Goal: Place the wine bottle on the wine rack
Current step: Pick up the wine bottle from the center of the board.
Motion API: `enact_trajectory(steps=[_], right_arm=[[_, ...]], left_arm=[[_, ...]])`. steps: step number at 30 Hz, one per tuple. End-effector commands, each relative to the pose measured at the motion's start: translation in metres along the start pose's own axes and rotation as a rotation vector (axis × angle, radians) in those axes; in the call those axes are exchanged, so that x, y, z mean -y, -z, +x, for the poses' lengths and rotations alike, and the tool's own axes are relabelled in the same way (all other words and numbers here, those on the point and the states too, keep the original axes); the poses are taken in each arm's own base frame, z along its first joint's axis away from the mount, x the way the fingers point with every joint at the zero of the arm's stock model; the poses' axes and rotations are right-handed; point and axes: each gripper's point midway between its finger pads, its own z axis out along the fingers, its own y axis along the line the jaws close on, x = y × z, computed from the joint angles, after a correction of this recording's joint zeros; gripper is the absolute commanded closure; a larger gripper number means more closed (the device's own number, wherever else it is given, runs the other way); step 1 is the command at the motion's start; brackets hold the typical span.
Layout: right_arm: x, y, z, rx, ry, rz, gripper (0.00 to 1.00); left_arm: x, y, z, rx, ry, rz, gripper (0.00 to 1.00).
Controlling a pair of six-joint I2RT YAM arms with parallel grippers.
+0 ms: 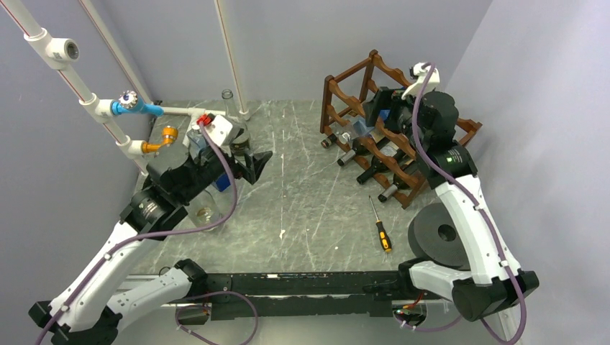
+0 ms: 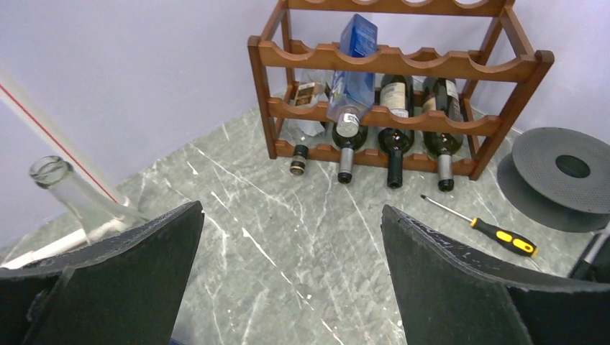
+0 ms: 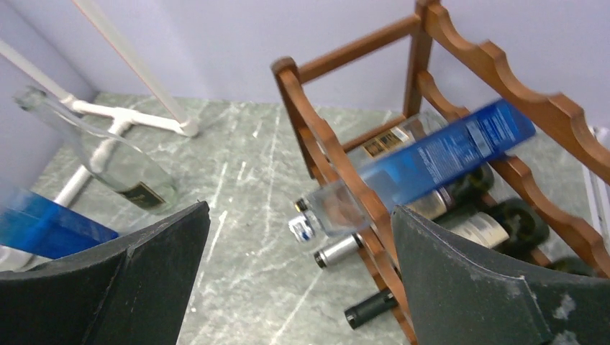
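The dark reddish-brown wine rack (image 1: 360,79) stands at the back right, and also shows in the left wrist view (image 2: 403,61) and the right wrist view (image 3: 324,151). A clear wine bottle with a blue label (image 3: 446,154) lies tilted on the rack, neck down over the middle front rail (image 2: 356,65). Several dark bottles (image 2: 394,136) lie in the lower tier. My right gripper (image 3: 298,215) is open and empty, just above and in front of the blue-labelled bottle (image 1: 385,115). My left gripper (image 2: 291,208) is open and empty at the table's left (image 1: 253,164), far from the rack.
An orange-and-black screwdriver (image 1: 381,231) lies in front of the rack. A black spool (image 1: 439,233) sits to the right of it. At the left are an empty clear bottle (image 2: 72,194), a blue-labelled bottle (image 3: 43,226), a glass jar (image 1: 205,210) and white pipes (image 1: 93,100).
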Motion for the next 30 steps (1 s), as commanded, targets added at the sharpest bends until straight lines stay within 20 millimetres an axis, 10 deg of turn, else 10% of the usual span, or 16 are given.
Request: enact_trajectory(steps=[1, 17, 30], right_arm=[[-0.031, -0.003, -0.042, 0.100, 0.009, -0.059, 0.00], [-0.204, -0.067, 0.029, -0.020, 0.010, -0.364, 0.00], [-0.295, -0.081, 0.091, -0.047, -0.045, -0.549, 0.00]], left_arm=[[-0.016, 0.012, -0.030, 0.145, -0.039, -0.092, 0.00], [-0.043, 0.057, -0.050, 0.279, -0.007, -0.262, 0.01], [-0.047, 0.079, -0.061, 0.352, 0.010, -0.287, 0.01]])
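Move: The wine bottle, the clear one with a dark label standing far back, is about 45 cm to the right hand's left and 19 cm ahead, its middle some 24 cm lower. The blue bottle stands roughly 51 cm left and 7 cm ahead of that hand, the corked clear bottle 53 cm left and 11 cm back; the rack is about 11 cm ahead and 11 cm right. From the left hand, the wine bottle lies about 31 cm ahead and 14 cm left. The right arm swings fast to its left, away from the rack and across the open board towards the wine bottle, about 29 cm, first rising slightly and then sinking to end some 9 cm lower, while its wrist turns about 25 degrees counter-clockwise and its fingers stay wide open and empty. The left hand, also open and empty, draws about 8 cm to its left and 5 cm up, turning counter-clockwise and tilting its fingers up. ##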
